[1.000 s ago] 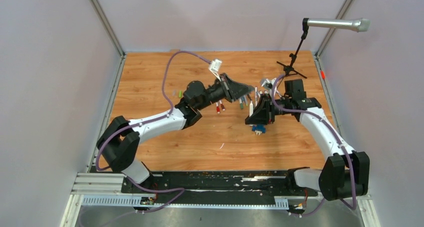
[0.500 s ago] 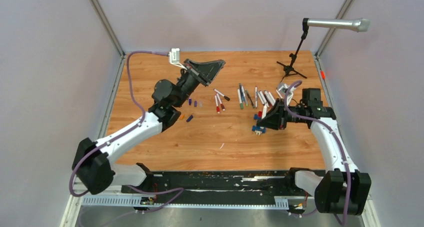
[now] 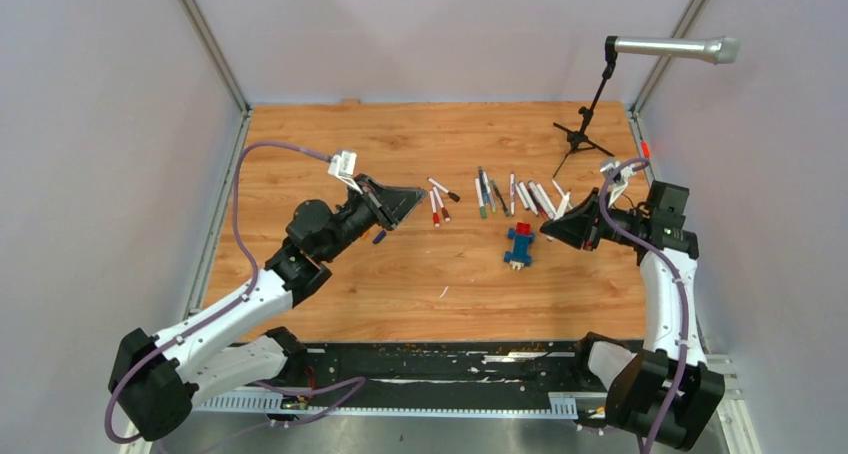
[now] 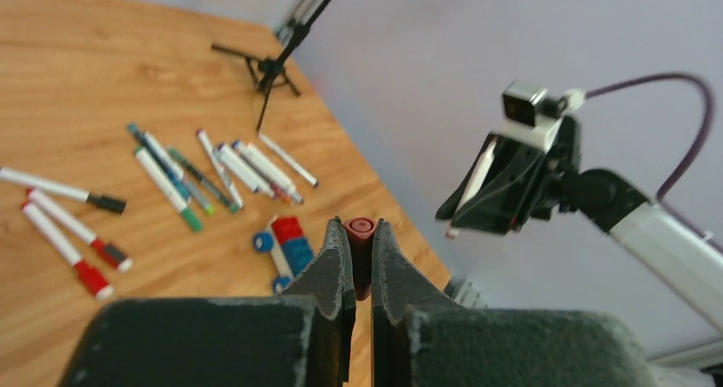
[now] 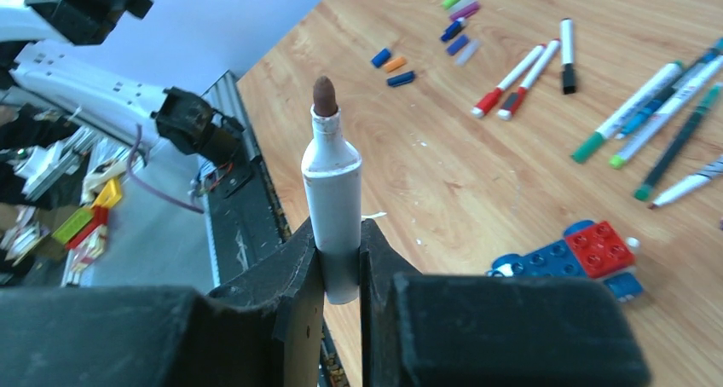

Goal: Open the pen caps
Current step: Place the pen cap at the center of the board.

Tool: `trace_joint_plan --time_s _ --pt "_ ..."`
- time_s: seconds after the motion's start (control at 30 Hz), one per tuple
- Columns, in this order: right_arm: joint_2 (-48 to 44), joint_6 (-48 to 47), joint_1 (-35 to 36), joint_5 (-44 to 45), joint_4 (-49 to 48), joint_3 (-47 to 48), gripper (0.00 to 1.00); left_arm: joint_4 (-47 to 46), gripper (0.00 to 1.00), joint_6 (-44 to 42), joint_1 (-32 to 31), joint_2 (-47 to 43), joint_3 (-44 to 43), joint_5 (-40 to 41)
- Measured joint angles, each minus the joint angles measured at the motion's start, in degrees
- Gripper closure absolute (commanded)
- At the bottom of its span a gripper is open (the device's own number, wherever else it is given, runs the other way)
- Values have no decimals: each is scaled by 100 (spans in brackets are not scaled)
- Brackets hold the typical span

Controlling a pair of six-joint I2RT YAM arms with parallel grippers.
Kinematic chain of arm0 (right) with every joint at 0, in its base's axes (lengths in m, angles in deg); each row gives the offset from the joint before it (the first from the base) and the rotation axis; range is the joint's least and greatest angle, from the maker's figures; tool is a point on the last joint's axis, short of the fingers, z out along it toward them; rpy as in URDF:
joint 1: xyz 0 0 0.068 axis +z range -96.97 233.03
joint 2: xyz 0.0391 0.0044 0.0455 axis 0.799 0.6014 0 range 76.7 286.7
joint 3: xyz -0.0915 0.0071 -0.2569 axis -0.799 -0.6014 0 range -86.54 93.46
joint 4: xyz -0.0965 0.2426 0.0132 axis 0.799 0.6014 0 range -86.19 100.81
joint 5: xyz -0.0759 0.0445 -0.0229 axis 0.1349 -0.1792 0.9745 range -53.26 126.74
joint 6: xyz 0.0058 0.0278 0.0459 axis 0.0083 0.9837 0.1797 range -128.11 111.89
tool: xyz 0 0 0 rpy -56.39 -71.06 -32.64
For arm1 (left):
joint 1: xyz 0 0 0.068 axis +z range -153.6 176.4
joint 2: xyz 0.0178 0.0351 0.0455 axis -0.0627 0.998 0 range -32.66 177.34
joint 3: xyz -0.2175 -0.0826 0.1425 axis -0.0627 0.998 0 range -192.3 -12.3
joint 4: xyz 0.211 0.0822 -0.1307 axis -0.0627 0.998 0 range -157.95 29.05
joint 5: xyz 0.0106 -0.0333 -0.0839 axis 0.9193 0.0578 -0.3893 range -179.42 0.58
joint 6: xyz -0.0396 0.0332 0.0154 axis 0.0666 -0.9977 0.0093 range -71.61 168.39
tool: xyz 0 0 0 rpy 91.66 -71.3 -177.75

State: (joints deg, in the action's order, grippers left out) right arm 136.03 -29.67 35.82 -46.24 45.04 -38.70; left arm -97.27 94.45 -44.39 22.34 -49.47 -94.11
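Note:
My left gripper is shut on a small reddish-brown pen cap, which pokes out between the fingertips; in the top view this gripper hovers over the table's left half. My right gripper is shut on a white pen barrel that stands upright with its bare brown tip up, at the right. Several loose caps lie on the wood. One loose cap shows just below the left gripper.
A row of capped pens and two red-capped pens lie mid-table. A blue-and-red block toy sits in front of them. A microphone stand is at the back right. Grey walls close in both sides.
The two grippers met at mid-table a second ago. Since then the left arm has swung back left with the cap, and the right arm has drawn right with the uncapped pen.

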Motion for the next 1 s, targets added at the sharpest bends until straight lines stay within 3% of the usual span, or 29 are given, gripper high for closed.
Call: trace_joint_plan --time_s 0.27,0.6,1.0 --pt "-31 90 -560 302 -103 31 100 1530 100 -310 -2 -243 33 -448" --pt "-28 90 -702 691 -129 125 100 2992 100 -879 -2 -927 190 -507" --pt "-260 24 -901 1058 133 249 100 3495 100 -1115 -2 -1257 717 -481"
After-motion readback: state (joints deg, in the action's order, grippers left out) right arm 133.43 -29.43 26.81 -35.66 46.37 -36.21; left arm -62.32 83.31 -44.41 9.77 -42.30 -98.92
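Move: The left hand, holding the brown cap, is bound for board beside the loose blue cap, which lies about 11 cm ahead, 8 cm left and 32 cm below. The orange cap is 4 cm left of that; the red pens lie 19 cm ahead and 5 cm right. The right hand's uncapped pen is bound for the far pen row's right end, some 26 cm ahead, 8 cm right and 23 cm below; the toy car is 13 cm ahead, 6 cm left. Left hand lowers its cap some 14 cm towards the board, drawing back; right carries its pen 5 cm right. ##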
